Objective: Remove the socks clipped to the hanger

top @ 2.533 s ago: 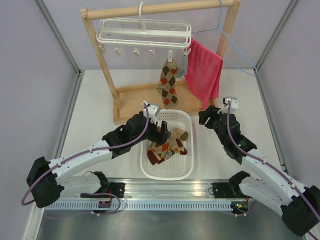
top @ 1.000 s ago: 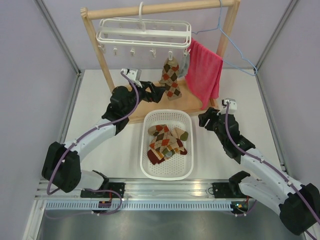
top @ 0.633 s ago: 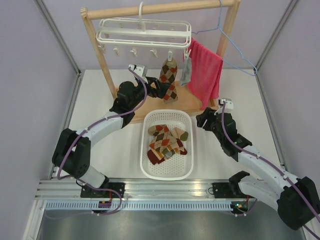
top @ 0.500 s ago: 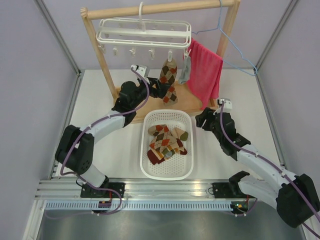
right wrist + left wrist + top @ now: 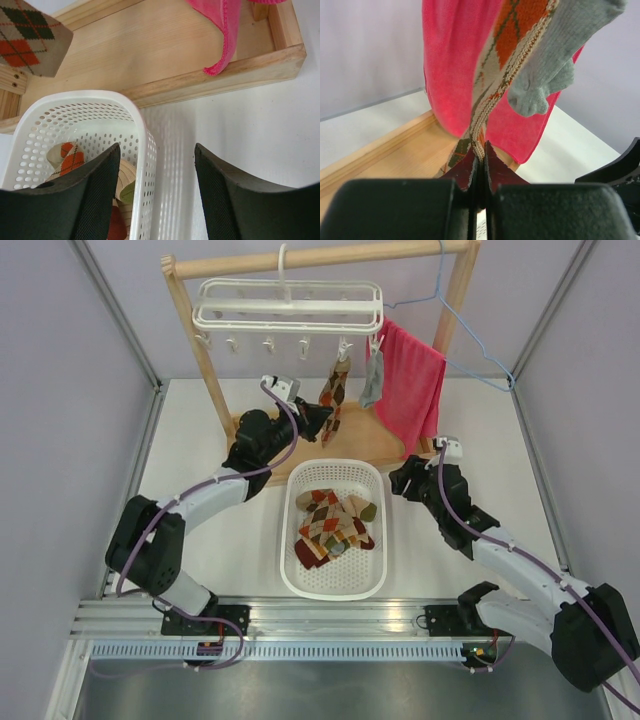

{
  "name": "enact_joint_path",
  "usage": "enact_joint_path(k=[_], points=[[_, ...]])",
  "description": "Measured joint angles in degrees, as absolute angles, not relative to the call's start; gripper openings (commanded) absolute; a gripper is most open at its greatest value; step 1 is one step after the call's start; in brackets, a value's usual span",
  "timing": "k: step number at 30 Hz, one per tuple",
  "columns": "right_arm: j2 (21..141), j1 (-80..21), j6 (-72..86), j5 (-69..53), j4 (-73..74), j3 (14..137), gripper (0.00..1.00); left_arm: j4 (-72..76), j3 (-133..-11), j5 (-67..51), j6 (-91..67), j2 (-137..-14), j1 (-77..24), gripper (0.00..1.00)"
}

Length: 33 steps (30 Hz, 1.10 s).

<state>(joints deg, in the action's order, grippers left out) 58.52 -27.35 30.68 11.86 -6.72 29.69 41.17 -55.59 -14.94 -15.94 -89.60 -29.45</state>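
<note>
The white hanger [image 5: 290, 305] hangs from the wooden rail. Two socks stay clipped at its right end: an argyle sock [image 5: 335, 385] and a grey sock [image 5: 372, 375]. My left gripper [image 5: 322, 420] is shut on the argyle sock's edge about midway down; the sock is drawn down and to the left. In the left wrist view the argyle sock [image 5: 512, 45] runs edge-on into the pinched fingertips [image 5: 470, 167], with the grey sock [image 5: 555, 65] beside it. My right gripper [image 5: 400, 475] hovers open over the basket's right rim [image 5: 145, 130], holding nothing.
The white basket [image 5: 335, 590] holds several loose socks [image 5: 330, 525]. A pinkish-red towel [image 5: 408, 385] and a blue wire hanger [image 5: 480, 360] hang at the rail's right end. The rack's wooden base [image 5: 375, 435] lies behind the basket.
My left gripper reached the hanging argyle sock and shut on its edge about midway down; the sock now hangs taut and edge-on. The right arm barely shifted.
</note>
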Motion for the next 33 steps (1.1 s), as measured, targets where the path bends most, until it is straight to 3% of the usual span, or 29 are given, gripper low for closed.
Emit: enact_joint_path(k=[13,22,33], points=[[55.8,-27.4,28.9,12.4,-1.0,34.7,0.65,32.5,-52.1,5.2,-5.8,-76.7,-44.0,0.02],[60.7,-30.1,25.2,17.3,6.0,54.8,0.65,29.2,-48.5,17.3,-3.1,-75.0,-47.6,0.02],[71.7,-37.4,20.9,20.4,7.4,75.1,0.64,27.3,-48.5,20.5,-1.4,-74.4,-50.0,0.02]])
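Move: Above and ahead of the open right hand, the clip holding the argyle sock is about 28 cm up, 13 cm forward and 12 cm left; the grey sock hangs some 5 cm to the right of this clip and 6 cm lower. From the left hand, already shut on the middle of the argyle sock, that clip lies roughly 15 cm up, 4 cm ahead and 3 cm right, the basket's middle 17 cm back, 2 cm right and 27 cm below. Keeping its pinch on the hanging argyle sock, the left hand draws the sock back about 8 cm, towards the space over the basket, arching up some 4 cm and sinking again while turning about 15 degrees counter-clockwise. The right hand climbs some 24 cm, veering left and a little forward towards the sock's clip beside the grey sock, fingers still open and tipping up about 20 degrees to nearly level. ##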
